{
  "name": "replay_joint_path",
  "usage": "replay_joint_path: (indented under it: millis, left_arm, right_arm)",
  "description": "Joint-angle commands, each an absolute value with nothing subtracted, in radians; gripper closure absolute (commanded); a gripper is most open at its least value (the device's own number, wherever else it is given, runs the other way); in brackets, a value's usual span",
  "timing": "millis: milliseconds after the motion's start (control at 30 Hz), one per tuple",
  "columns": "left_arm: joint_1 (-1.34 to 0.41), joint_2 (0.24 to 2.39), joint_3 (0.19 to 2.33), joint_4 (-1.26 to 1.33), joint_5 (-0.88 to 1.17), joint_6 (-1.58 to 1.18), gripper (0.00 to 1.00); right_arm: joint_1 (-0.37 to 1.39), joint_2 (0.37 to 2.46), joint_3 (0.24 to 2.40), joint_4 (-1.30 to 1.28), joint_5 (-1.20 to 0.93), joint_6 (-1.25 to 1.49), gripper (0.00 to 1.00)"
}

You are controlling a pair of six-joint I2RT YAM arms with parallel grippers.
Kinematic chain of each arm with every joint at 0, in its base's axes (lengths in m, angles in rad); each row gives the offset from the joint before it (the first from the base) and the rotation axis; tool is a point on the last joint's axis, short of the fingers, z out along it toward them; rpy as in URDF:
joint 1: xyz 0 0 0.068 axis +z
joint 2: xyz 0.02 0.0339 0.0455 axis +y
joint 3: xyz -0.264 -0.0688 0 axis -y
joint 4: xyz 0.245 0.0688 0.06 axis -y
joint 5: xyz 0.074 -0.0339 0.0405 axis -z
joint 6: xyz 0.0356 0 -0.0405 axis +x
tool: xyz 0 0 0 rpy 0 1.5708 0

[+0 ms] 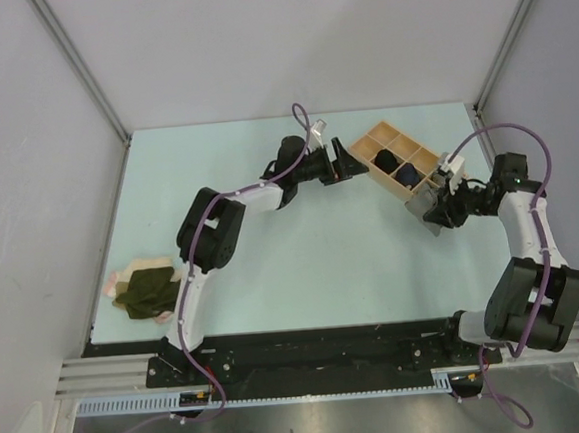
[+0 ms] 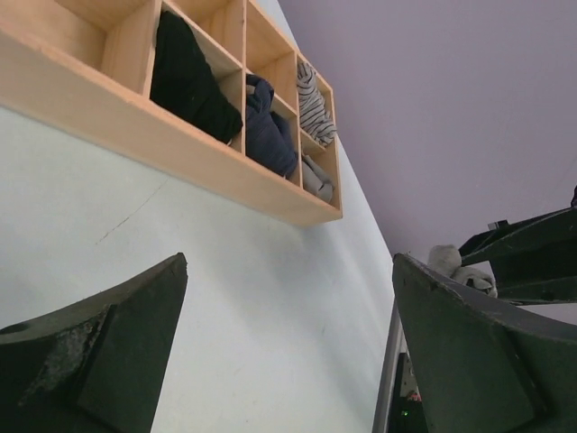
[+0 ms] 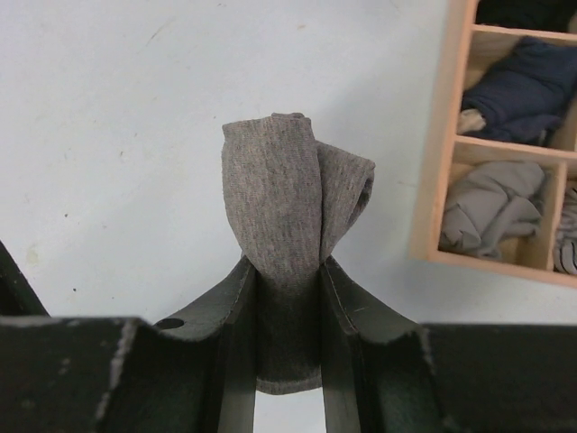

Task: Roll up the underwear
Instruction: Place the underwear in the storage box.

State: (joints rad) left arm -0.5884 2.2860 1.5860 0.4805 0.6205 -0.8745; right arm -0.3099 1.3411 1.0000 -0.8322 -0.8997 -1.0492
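My right gripper [image 3: 287, 271] is shut on a rolled grey underwear [image 3: 279, 180], whose roll sticks out past the fingertips above the table. In the top view that right gripper [image 1: 437, 208] hangs just beside the near corner of the wooden tray [image 1: 379, 175]. My left gripper [image 2: 290, 271] stands wide open with nothing between its fingers, well above the table beside the tray [image 2: 135, 126]. Seen from above, the left gripper [image 1: 353, 161] sits at the tray's left side. Black [image 2: 185, 77], navy [image 2: 269, 135] and grey [image 2: 315, 179] underwear fill compartments.
A loose pile lies at the table's near left: an olive green piece [image 1: 150, 290] on a pale pink-beige one [image 1: 153, 261]. The tray [image 3: 442, 135] stands at the back right, turned diagonally. A striped piece [image 2: 314, 104] is in the far compartment.
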Motion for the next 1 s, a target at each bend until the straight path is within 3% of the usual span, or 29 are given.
replay_joint_path:
  millis: [0,267,367,733,967]
  left_arm:
    - [-0.606,2.345,1.696,0.497,0.608,-0.950,0.00]
    - [-0.633,2.348,1.883,0.054,0.319,-0.798,0.00]
    - [-0.637,2.382,1.974,-0.029,0.304,-0.776,0.00]
    - [-0.614,2.378,2.063,-0.066,0.224,-0.611,0.00]
    - [-0.560,2.485,2.242,-0.127,0.268,-0.623,0.00]
  right_arm:
    - [-0.379,1.296,1.035,-0.808,-0.991,-0.996,1.00]
    - [-0.422,1.290,1.037,-0.686,-0.943,-0.872,1.00]
    - [-0.422,1.305,1.038,-0.530,-0.902,-0.757,1.00]
    - [-0.289,1.517,1.112,-0.011,-0.540,-0.224,1.00]
    - [-0.167,1.692,1.232,0.055,-0.237,-0.132,1.00]
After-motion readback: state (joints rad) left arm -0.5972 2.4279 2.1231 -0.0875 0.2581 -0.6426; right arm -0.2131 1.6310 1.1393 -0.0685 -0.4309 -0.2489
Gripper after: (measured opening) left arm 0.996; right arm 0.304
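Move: The right hand already grips the rolled underwear; the box's empty far-row cell beside the striped roll lies about 20 cm ahead, 4 cm right and 11 cm below. The loose grey roll's cell is some 11 cm ahead and 4 cm right of the hand, the striped roll 16 cm ahead and 10 cm right, the navy roll 17 cm ahead and 2 cm left. From the left hand, that empty cell is roughly 7 cm ahead and 23 cm right. Right hand carries the underwear some 17 cm forward, 6 right, over the box, turning clockwise; left advances 9. ##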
